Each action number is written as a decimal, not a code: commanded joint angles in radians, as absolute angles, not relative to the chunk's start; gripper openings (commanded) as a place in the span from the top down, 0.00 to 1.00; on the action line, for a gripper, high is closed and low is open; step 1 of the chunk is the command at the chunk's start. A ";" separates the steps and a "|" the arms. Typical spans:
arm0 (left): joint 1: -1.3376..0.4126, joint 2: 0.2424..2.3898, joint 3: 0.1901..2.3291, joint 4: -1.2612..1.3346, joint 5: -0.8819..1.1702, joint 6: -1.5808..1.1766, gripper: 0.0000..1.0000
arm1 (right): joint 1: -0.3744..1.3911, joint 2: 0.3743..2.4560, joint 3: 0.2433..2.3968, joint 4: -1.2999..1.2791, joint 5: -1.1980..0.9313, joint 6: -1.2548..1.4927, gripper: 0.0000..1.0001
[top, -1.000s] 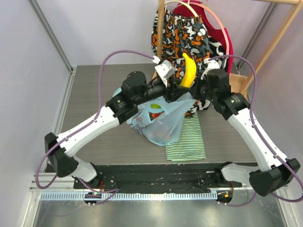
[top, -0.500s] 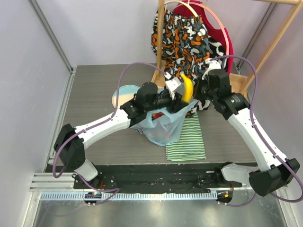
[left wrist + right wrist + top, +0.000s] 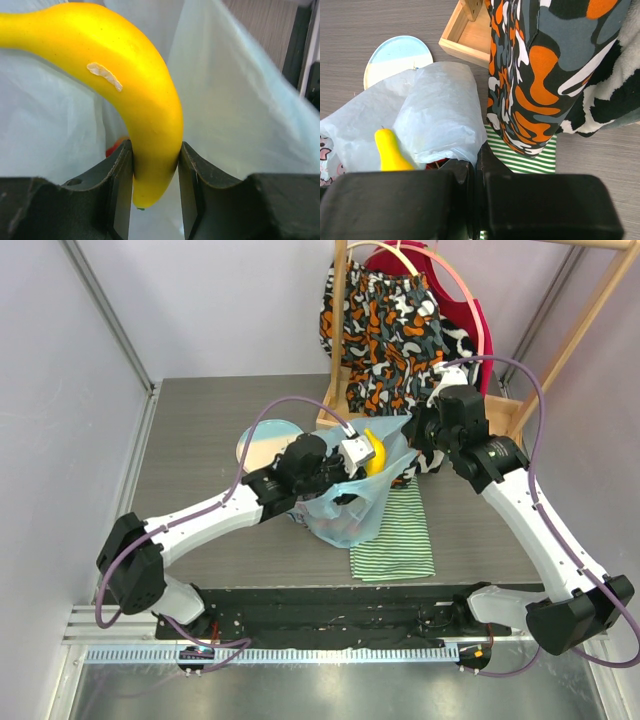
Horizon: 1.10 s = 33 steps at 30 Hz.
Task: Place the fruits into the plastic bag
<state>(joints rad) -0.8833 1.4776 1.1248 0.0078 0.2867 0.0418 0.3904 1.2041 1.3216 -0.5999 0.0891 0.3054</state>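
The yellow banana point(image 3: 375, 452) point(image 3: 135, 95) hangs tip-down in the mouth of the light-blue plastic bag point(image 3: 345, 510), and my left gripper point(image 3: 358, 456) point(image 3: 155, 150) is shut on its lower end. Thin bag plastic point(image 3: 235, 100) surrounds the banana. A bit of red fruit point(image 3: 114, 147) shows deeper inside. My right gripper point(image 3: 412, 445) point(image 3: 476, 155) is shut on the bag's right rim point(image 3: 435, 115) and holds it up. From the right wrist view the banana's end point(image 3: 390, 152) pokes up out of the bag. Other fruits are hidden.
A pale round plate point(image 3: 262, 445) point(image 3: 395, 57) lies left of the bag. The green-and-white striped cloth point(image 3: 395, 540) point(image 3: 530, 152) lies under its right side. A wooden rack point(image 3: 340, 340) with a patterned garment point(image 3: 390, 320) point(image 3: 545, 65) stands close behind.
My left arm has swung forward and brought the banana down from above the bag into its mouth. The right arm has kept still, holding the rim.
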 commanded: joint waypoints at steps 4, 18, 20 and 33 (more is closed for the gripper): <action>-0.908 1.488 1.160 -0.166 0.203 0.136 1.00 | 0.391 1.186 1.385 -0.560 0.127 0.290 0.99; -1.063 1.425 1.172 -0.163 0.109 0.252 1.00 | 0.391 1.204 1.387 -0.561 0.115 0.295 0.99; -1.062 1.449 1.187 -0.189 0.126 0.259 1.00 | 0.391 1.200 1.384 -0.560 0.115 0.299 0.99; -0.965 1.581 1.344 -0.383 0.273 0.227 1.00 | 0.393 1.175 1.373 -0.561 0.110 0.302 0.99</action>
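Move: The left hand holds the banana at the mouth of the plastic bag, whose middle lies about 3 cm to its left, level fore and aft, and some 9 cm below. The plate is roughly 18 cm ahead and 24 cm left, the striped cloth about 5 cm back and 9 cm right, both some 18 cm down. From the right hand, still pinching the bag's rim, the bag's middle is about 7 cm back, 14 cm left and 17 cm below. Tipping down, the left hand sinks the held banana about 4 cm into the bag, backs 5 cm, eases forward. ##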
